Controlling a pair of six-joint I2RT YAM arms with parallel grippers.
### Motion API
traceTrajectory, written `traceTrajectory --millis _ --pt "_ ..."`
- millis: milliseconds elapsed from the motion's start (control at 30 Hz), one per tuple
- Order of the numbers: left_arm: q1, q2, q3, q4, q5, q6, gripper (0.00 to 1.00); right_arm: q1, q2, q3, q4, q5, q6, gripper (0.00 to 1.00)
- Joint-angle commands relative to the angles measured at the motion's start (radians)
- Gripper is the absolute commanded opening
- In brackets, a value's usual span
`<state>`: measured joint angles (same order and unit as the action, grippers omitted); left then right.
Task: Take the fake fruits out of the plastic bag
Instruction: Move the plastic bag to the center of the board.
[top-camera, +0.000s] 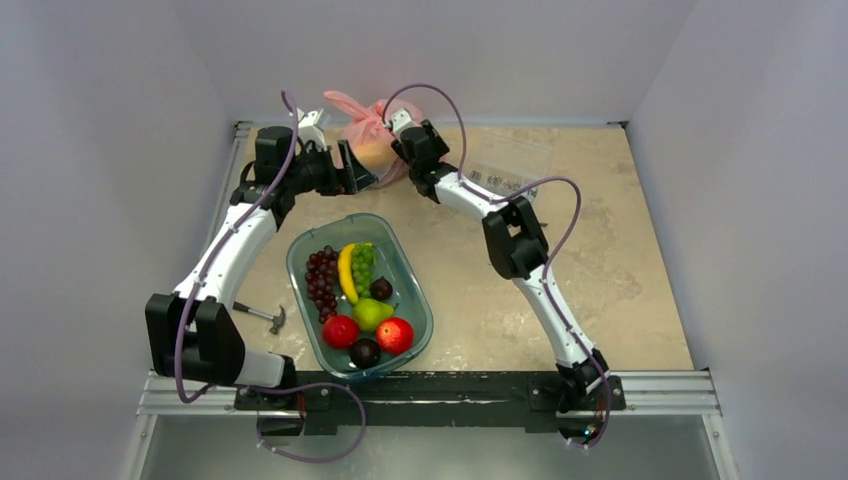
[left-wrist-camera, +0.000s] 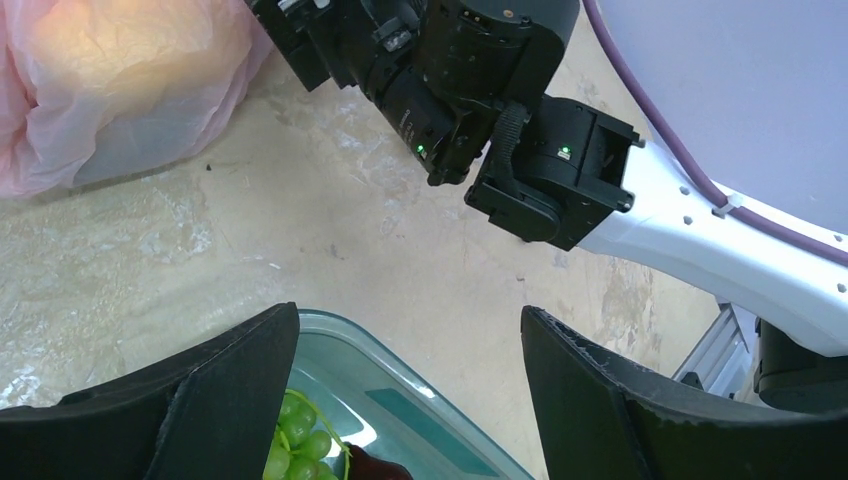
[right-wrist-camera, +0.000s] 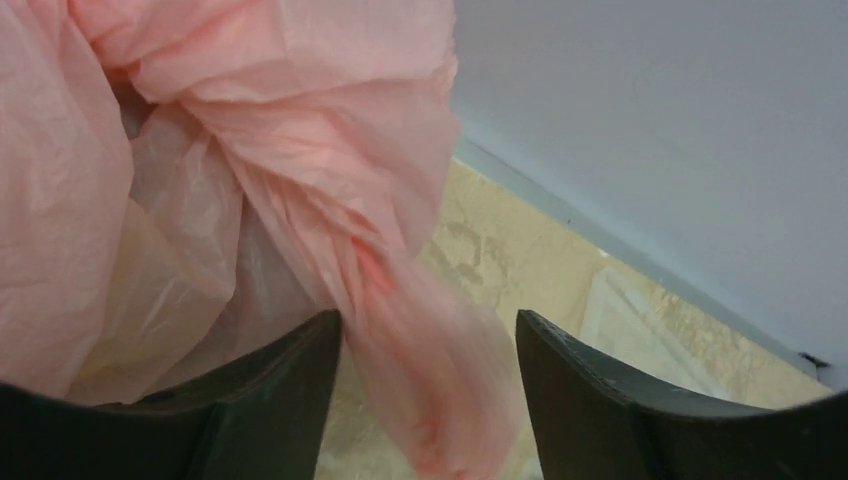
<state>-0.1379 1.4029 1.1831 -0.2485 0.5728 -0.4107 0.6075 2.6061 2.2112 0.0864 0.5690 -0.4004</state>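
The pink plastic bag (top-camera: 368, 125) lies bunched at the back of the table, against the wall. The fake fruits show only as a yellow-orange glow through its film (left-wrist-camera: 120, 50). My right gripper (right-wrist-camera: 430, 325) is at the bag's top. It is open, and a twisted strand of the bag (right-wrist-camera: 420, 300) hangs between its fingers, close to the left one (right-wrist-camera: 270, 400). My left gripper (left-wrist-camera: 410, 320) hovers just in front of the bag, over the tray's far rim (left-wrist-camera: 440, 400). It is open with nothing between its fingers.
The teal tray (top-camera: 420, 300) in front holds purple and green grapes, a banana, a pear, apples and plums. A small hammer (top-camera: 265, 317) lies left of it. A clear packet (top-camera: 510, 165) lies at the back right. The right arm's wrist (left-wrist-camera: 470, 90) is close to my left gripper.
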Motion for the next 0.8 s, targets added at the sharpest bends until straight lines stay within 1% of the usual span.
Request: traceTrajectory --millis 0,33,67,100,133,167,233,367,467,633,700,767 --pt "-0.003 0.008 0.045 0.034 0.016 -0.015 0.81 0.001 -0.031 0.068 -0.021 -0.02 0.003 0.5" --pt "-0.003 0.01 0.046 0.033 0.015 -0.016 0.81 0.003 -0.041 0.064 -0.039 -0.041 0.019 0.4" --pt "-0.003 0.011 0.046 0.031 0.013 -0.015 0.81 0.006 -0.059 0.057 -0.051 -0.057 0.04 0.28" --pt "-0.002 0.013 0.047 0.028 0.011 -0.014 0.8 0.011 -0.081 0.037 -0.061 -0.073 0.065 0.13" --pt "-0.002 0.015 0.049 0.024 0.006 -0.012 0.8 0.015 -0.109 0.011 -0.063 -0.096 0.092 0.03" --pt "-0.002 0.017 0.052 0.017 0.002 -0.009 0.8 0.02 -0.145 -0.027 -0.06 -0.126 0.12 0.0" --pt "-0.002 0.027 0.061 0.002 0.002 -0.005 0.8 0.029 -0.219 -0.104 -0.056 -0.177 0.18 0.0" --pt "-0.002 0.051 0.076 -0.027 -0.006 0.006 0.79 0.036 -0.379 -0.261 -0.084 -0.223 0.341 0.0" --pt "-0.002 0.076 0.096 -0.056 -0.005 0.009 0.78 0.037 -0.498 -0.423 -0.084 -0.291 0.471 0.0" --pt "-0.003 0.115 0.111 -0.067 0.025 0.001 0.78 0.037 -0.689 -0.699 -0.026 -0.495 0.662 0.0" --pt "-0.007 0.122 0.113 -0.072 0.023 0.004 0.78 0.036 -0.752 -0.789 -0.001 -0.593 0.723 0.0" --pt "-0.016 0.126 0.117 -0.081 0.014 0.015 0.78 0.037 -0.811 -0.866 0.011 -0.644 0.77 0.0"
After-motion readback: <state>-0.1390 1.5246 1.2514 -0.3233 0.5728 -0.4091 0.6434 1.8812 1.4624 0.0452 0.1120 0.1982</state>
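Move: Right between and just under the right hand's part-closed fingers, roughly 1 cm down, lies the near handle of the plastic bag. The bag's middle is about 11 cm to the left, 5 cm back and 5 cm below. A clear screw box lies 17 cm to the right, 7 cm back and 9 cm down; the fruit tray is some 40 cm back, 15 cm left and 8 cm lower. From the left hand the handle is about 24 cm ahead, 13 cm right and 15 cm down. Shutting fully on the bag's handle while sinking a last centimetre, the right fingers pinch it; the hand then draws back about 17 cm, rising to some 8 cm above its start and drifting a little left. The wrist rolls its left side up some 35 degrees and tips down slightly. The left hand, open and empty, sinks 3 cm. ##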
